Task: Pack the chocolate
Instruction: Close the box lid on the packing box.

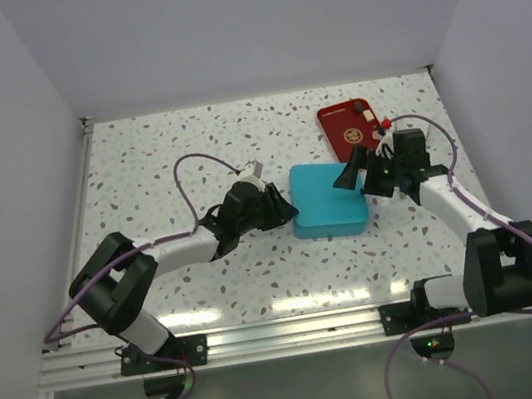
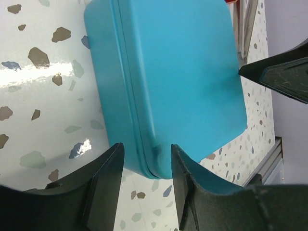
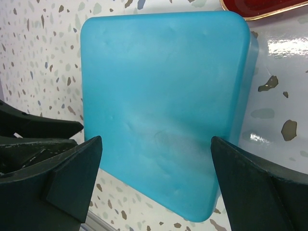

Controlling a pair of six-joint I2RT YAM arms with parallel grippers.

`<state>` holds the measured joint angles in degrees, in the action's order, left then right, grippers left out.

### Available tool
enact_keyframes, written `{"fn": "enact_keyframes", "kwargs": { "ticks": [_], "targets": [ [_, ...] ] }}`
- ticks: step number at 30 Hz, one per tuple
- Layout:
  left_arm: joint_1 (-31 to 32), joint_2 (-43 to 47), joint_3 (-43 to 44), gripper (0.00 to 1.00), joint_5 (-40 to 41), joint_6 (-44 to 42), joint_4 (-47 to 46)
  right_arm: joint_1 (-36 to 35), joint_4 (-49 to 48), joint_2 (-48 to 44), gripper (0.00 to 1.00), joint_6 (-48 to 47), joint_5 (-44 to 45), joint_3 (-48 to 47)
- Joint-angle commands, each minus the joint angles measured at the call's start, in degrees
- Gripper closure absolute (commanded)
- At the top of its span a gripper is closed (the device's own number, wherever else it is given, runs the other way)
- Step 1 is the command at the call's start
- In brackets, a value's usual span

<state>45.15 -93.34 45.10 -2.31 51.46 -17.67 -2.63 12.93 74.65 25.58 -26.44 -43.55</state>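
Note:
Chocolate shows in the red tray at the back right. A closed teal box (image 1: 329, 212) lies in the middle of the table, and its lid fills the left wrist view (image 2: 178, 72) and the right wrist view (image 3: 163, 96). My left gripper (image 1: 282, 202) is at the box's left side. Its jaws (image 2: 146, 147) stand apart around the box's near corner, with a gap showing on the left finger's side. My right gripper (image 1: 364, 176) hovers over the box's right part, open wide (image 3: 156, 142), and holds nothing.
A red tray (image 1: 351, 125) with a gold rim lies behind the box at the back right, its edge showing in the right wrist view (image 3: 260, 7). Speckled tabletop surrounds the box. White walls close in the left, back and right.

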Motion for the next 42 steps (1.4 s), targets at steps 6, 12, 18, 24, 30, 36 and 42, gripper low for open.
{"fn": "enact_keyframes", "kwargs": {
  "ticks": [6, 12, 18, 24, 30, 36, 42],
  "targets": [
    [0.4, 6.1, 0.9, 0.36, 4.4, -3.4, 3.3, -0.3, 3.9, -3.5, 0.01, -1.9, 1.8, -5.2],
    [-1.6, 4.0, 5.0, 0.18, 5.1, -6.9, 5.2, -0.3, 7.6, -4.6, 0.01, -4.0, 5.2, -7.5],
    [-4.2, -0.9, 11.7, 0.12, 4.2, -11.7, 5.4, -0.2, 7.6, -1.4, 0.01, -5.0, 7.3, -8.1],
    [-6.4, -5.2, 16.3, 0.1, 0.1, -12.5, 4.5, -0.3, 3.4, 3.5, 0.01, -4.6, 6.6, -8.7],
    [-7.4, -4.8, 16.2, 0.09, -0.4, -12.3, 3.8, -0.3, -0.1, 7.5, 0.01, -4.2, 5.3, -8.1],
    [-8.1, -4.5, 14.9, 0.08, -1.1, -12.3, 2.7, -0.4, -1.0, 8.7, 0.01, -4.8, 4.6, -7.3],
    [-8.1, -5.4, 14.3, 0.08, -2.4, -11.3, 1.3, -0.4, -1.6, 8.1, 0.01, -4.3, 3.7, -6.4]
  ]
}}
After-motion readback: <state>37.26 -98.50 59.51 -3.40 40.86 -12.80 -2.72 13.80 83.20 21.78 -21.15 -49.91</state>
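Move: The closed packing box's lid middle is about 9 cm to the left hand's right, 3 ahead and 4 below; from the right hand it is some 5 cm left, 4 back and 6 below. The lid's far-left corner lies about 9 cm ahead of the left hand, 2 to its right and 3 below. The red tray's middle sits roughly 10 cm ahead of the right hand, 3 to its right and 9 below. Up first, then forward along the lid's left edge: the left hand lifts about 2 cm, then travels some 9 cm out towards the far-left corner, climbing further, fingers spreading almost fully and tips tilting up about 10 degrees. The right hand, fingers still wide, rises 3–4 cm over the lid's right part, then sinks about 5 while edging some 3 cm forward and slightly right. ##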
